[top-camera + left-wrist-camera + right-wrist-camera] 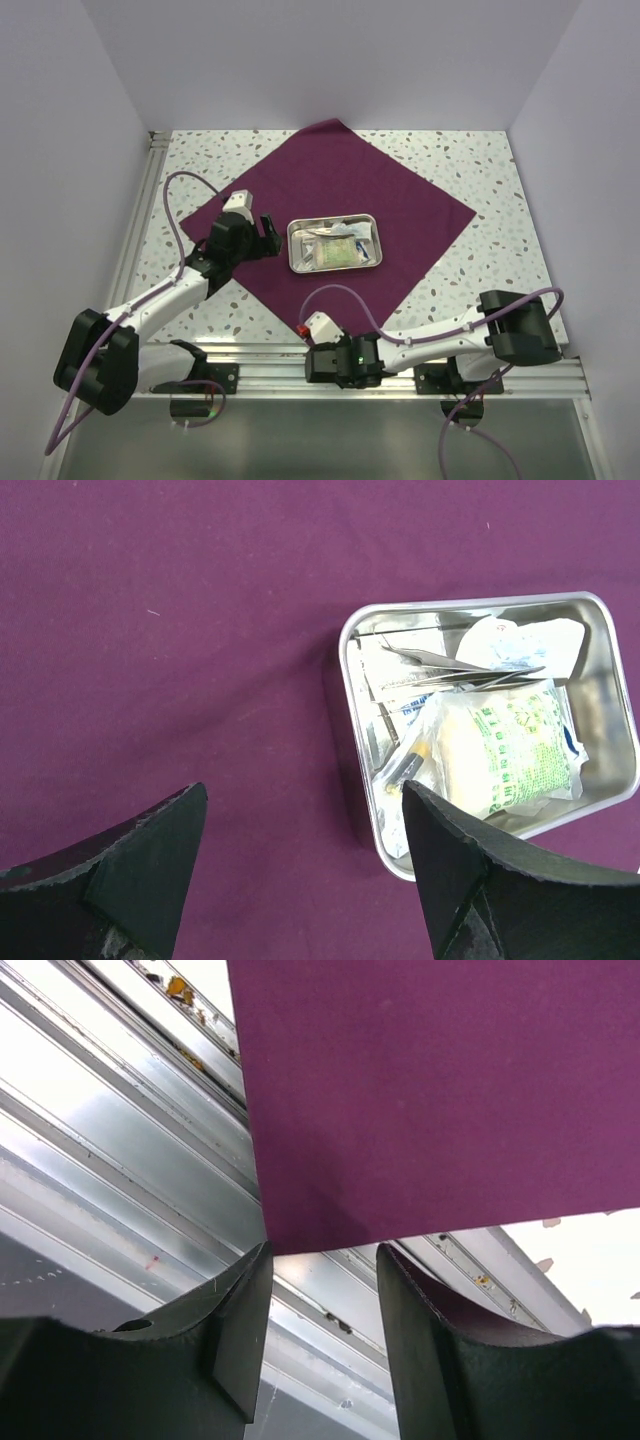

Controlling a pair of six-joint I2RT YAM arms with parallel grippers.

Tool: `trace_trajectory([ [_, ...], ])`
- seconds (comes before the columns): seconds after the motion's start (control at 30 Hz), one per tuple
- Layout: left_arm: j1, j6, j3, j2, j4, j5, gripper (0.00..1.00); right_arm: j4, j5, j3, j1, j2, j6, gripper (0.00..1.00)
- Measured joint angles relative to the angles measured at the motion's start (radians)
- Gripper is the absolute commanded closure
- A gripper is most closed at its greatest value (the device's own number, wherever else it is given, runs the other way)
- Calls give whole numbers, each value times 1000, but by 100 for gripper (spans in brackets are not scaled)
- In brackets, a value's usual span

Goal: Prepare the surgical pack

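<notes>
The surgical pack's deep purple cloth (400,190) lies spread flat as a diamond on the table. A shiny steel tray (291,245) sits at its middle, holding white sachets and a green-printed packet (510,745). My left gripper (265,235) hovers open over bare cloth (150,630) just left of the tray (345,670). In the left wrist view the left gripper (302,788) has nothing between its fingers. My right gripper (308,325) is at the cloth's near corner. Its wrist view shows the right gripper (323,1250) open, with the cloth corner (430,1090) just beyond the fingertips, ungripped.
Aluminium rails (260,350) run along the table's near edge, right beneath the right gripper (120,1160). Another rail (140,220) lines the left side. The speckled tabletop (480,170) shows around the cloth. Plain walls close in the back and sides.
</notes>
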Motion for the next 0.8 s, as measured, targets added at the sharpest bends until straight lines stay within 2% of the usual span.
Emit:
trace_trajectory([
  [0.2, -5, 0, 0, -4, -2, 11, 18, 8, -2, 26, 0, 56, -11, 53],
  [0.33, -5, 0, 0, -13, -8, 16, 17, 31, -10, 26, 0, 63, -11, 68],
  [0.37, -5, 0, 0, -14, -10, 16, 17, 35, -13, 26, 0, 66, -10, 81],
  [0.47, -5, 0, 0, -16, -11, 16, 17, 47, -19, 26, 0, 67, -12, 93],
  [0.5, -5, 0, 0, -16, -12, 16, 17, 47, -19, 26, 0, 67, -14, 100],
  [0.67, -6, 0, 0, -16, -18, 16, 17, 46, -24, 23, -23, 61, -34, 100],
  [0.8, -8, 11, 0, -16, -19, 20, 17, 41, -27, 12, -94, 14, -78, 100],
])
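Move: The near corner of the purple wrap lies almost between the right fingertips: about 1 cm to the right hand's left, 1 cm back and 1 cm below, on the metal rail some 2 cm under the hand. The loaded tray sits about 26 cm ahead of the right hand, nearly in line with it. From the left hand, the same corner is some 28 cm back, 14 cm to the right and 9 cm lower. Sink the half-open right gripper about 1 cm while easing it some 1.5 cm left onto the wrap's near corner, then shut the fingers fully to pinch the cloth. Keeping that pinch, start forward towards the tray, roughly 2.5 cm, lifting about 1 cm, with the wrist barely turning. ##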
